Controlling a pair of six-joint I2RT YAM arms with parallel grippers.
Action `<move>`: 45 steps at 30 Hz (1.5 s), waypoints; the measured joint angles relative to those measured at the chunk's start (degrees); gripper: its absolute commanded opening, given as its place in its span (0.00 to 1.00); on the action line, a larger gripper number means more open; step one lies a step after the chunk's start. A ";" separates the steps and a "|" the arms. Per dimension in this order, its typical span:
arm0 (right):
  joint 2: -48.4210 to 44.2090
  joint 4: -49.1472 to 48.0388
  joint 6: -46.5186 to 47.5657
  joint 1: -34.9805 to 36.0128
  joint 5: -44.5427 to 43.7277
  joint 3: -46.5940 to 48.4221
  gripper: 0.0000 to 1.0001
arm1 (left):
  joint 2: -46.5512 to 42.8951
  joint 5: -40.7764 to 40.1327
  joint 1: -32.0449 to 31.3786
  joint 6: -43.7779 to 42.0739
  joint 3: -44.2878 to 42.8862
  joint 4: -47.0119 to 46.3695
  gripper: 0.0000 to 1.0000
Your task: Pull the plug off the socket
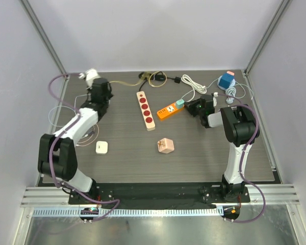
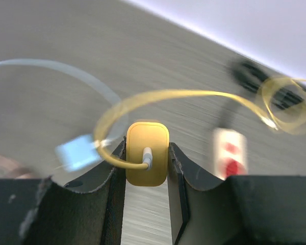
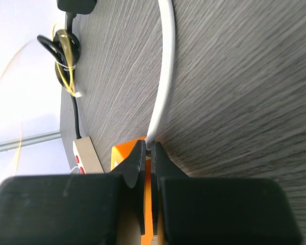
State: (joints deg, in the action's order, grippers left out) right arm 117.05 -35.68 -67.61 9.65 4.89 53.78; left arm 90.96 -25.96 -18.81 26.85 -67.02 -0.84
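Note:
A yellow plug (image 2: 147, 161) with a yellow cable (image 2: 194, 94) sits between the fingers of my left gripper (image 2: 147, 148), which is shut on it above the table. In the top view my left gripper (image 1: 99, 93) is at the back left. The beige socket strip (image 1: 146, 109) with red sockets lies to its right, apart from the plug; it shows blurred as the strip (image 2: 229, 153) in the left wrist view. My right gripper (image 3: 149, 146) is shut on the end of a white cable (image 3: 166, 66) where it enters the orange power strip (image 1: 168, 111).
A white charger cube (image 1: 101, 147) and a tan cube adapter (image 1: 166, 146) lie on the near half of the table. A teal plug (image 1: 180, 103) sits in the orange strip. A blue adapter (image 1: 226, 80), coiled white cable (image 1: 194, 84) and black cable bundle (image 1: 150, 76) lie along the back.

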 measured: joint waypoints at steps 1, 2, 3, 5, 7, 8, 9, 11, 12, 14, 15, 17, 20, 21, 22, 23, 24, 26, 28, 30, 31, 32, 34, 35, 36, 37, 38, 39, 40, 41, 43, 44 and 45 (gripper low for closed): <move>0.00 0.00 0.00 0.00 0.00 0.02 0.01 | -1.57 -1.20 3.54 2.69 2.60 0.26 0.00; 0.00 0.00 -0.02 0.00 0.00 0.02 0.01 | -2.78 -2.32 6.62 5.01 4.66 0.98 0.00; 0.00 0.00 0.00 0.00 0.00 0.02 0.01 | -3.45 -2.91 8.76 7.08 5.95 1.70 0.00; 0.00 0.02 0.00 0.00 0.00 0.02 0.01 | -3.72 -3.65 11.56 9.99 7.39 2.47 0.00; 0.00 0.00 0.00 0.00 0.02 0.02 0.01 | -3.67 -3.85 12.39 12.09 8.59 2.56 0.00; 0.00 0.00 0.00 0.00 0.00 0.02 0.01 | -3.56 -3.85 12.48 13.22 9.11 2.69 0.00; 0.00 0.00 0.00 0.00 0.02 0.02 0.01 | -3.23 -3.80 12.59 14.38 9.40 2.86 0.00; 0.00 0.00 0.00 0.00 0.00 0.02 0.01 | -2.12 -3.69 12.81 16.35 9.46 2.86 0.00; 0.00 0.00 0.00 0.00 0.00 0.02 0.01 | -1.46 -3.56 12.98 17.22 9.46 2.91 0.03; 0.00 0.00 0.00 0.00 0.00 0.02 0.01 | 0.17 -3.37 13.68 19.04 9.38 3.30 0.06; 0.00 0.00 0.00 0.00 0.00 0.02 0.01 | 1.03 -3.21 14.16 19.82 9.33 3.82 0.09; 0.00 0.00 0.00 0.00 0.00 0.02 0.01 | 2.49 -2.36 15.47 21.40 9.31 5.09 0.25; 0.00 0.00 0.00 0.00 0.02 0.02 0.01 | 3.61 -1.25 17.20 22.93 9.31 6.32 0.56; 0.00 0.02 0.00 0.00 0.02 0.02 0.01 | 3.69 -1.03 17.51 23.32 9.31 6.49 0.64; 0.00 0.02 0.00 0.00 0.00 0.02 0.01 | 3.69 -0.79 17.81 23.65 9.31 6.56 0.66; 0.00 0.00 0.00 0.00 0.00 0.02 0.01 | 3.67 -0.52 18.01 23.82 9.29 6.58 0.69; 0.00 0.00 0.00 0.00 0.02 0.02 0.01 | 3.67 -0.13 18.03 23.91 9.29 6.49 0.74; 0.00 0.00 0.00 0.00 0.00 0.02 0.01 | 3.63 0.57 17.73 23.65 9.29 6.45 0.75; 0.00 0.00 0.00 0.00 0.02 0.02 0.01 | 3.37 0.63 16.81 22.99 9.22 6.47 0.77; 0.00 0.00 0.00 0.00 0.02 0.02 0.01 | 2.80 0.37 15.15 21.59 8.96 6.40 0.77; 0.00 0.00 0.00 0.00 0.02 0.02 0.01 | 2.27 -0.17 13.68 20.48 8.83 6.32 0.77; 0.00 0.00 0.00 0.00 0.04 0.02 0.01 | 1.73 -0.72 12.33 19.28 8.70 6.16 0.77; 0.00 0.00 0.00 0.00 0.07 0.02 0.01 | 0.07 -1.86 8.09 15.98 8.66 4.17 0.75; 0.00 0.00 0.00 0.00 0.07 0.02 0.01 | -0.72 -2.05 6.16 14.38 8.68 2.91 0.75; 0.00 0.00 0.02 0.00 0.09 0.02 0.01 | -1.73 -2.14 3.65 12.39 8.70 0.98 0.75; 0.00 0.00 0.00 0.00 0.11 0.02 0.01 | -2.43 -1.88 1.79 10.80 8.74 -0.98 0.75; 0.00 0.00 0.00 0.00 0.11 0.02 0.01 | -2.99 -1.03 -0.02 9.01 8.79 -3.63 0.76; 0.00 0.00 0.00 0.00 0.11 0.02 0.01 | -3.21 1.14 -1.86 7.15 8.79 -6.71 0.83; 0.00 0.00 0.02 0.00 0.13 0.02 0.01 | -3.02 3.78 -2.95 5.57 8.70 -9.18 0.86; 0.02 0.00 0.02 0.00 0.13 0.02 0.01 | -2.38 6.95 -3.78 4.44 8.31 -11.67 0.87; 0.02 0.00 0.02 0.00 0.15 0.04 0.01 | 0.48 12.31 -5.18 2.10 6.32 -15.13 0.88; 0.02 0.00 0.02 0.00 0.17 0.04 0.01 | 2.64 14.51 -5.97 0.66 4.55 -16.39 0.89; 0.02 0.00 0.00 0.00 0.17 0.04 0.01 | 4.59 15.93 -6.82 -0.74 2.89 -16.81 0.89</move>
State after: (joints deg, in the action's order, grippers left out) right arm 117.08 -35.68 -67.61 9.65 5.06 53.82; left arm 95.55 -10.02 -25.63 26.11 -64.14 -17.65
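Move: Some 13 cm to the left hand's left, 4 cm back and 20 cm below lies the open spot for the yellow plug it already holds. The blue plug lies roughly 9 cm left and 1 cm back, the salmon plug 12 cm left and 8 cm back; the cream power strip is about 13 cm right and 1 cm back, all at table level. From the right hand, the spot is around 45 cm left, 3 cm back and 3 cm below. Swinging on left with the yellow plug, the left hand sinks about 11 cm towards the table beside the blue plug while turning some 30 degrees counter-clockwise, then opens and lets the plug go. It then rises and sweeps about 25 cm right, turning back clockwise, to end open and high over the far part of the cream power strip. The right hand stays closed at the white cable by the aqua plug. ##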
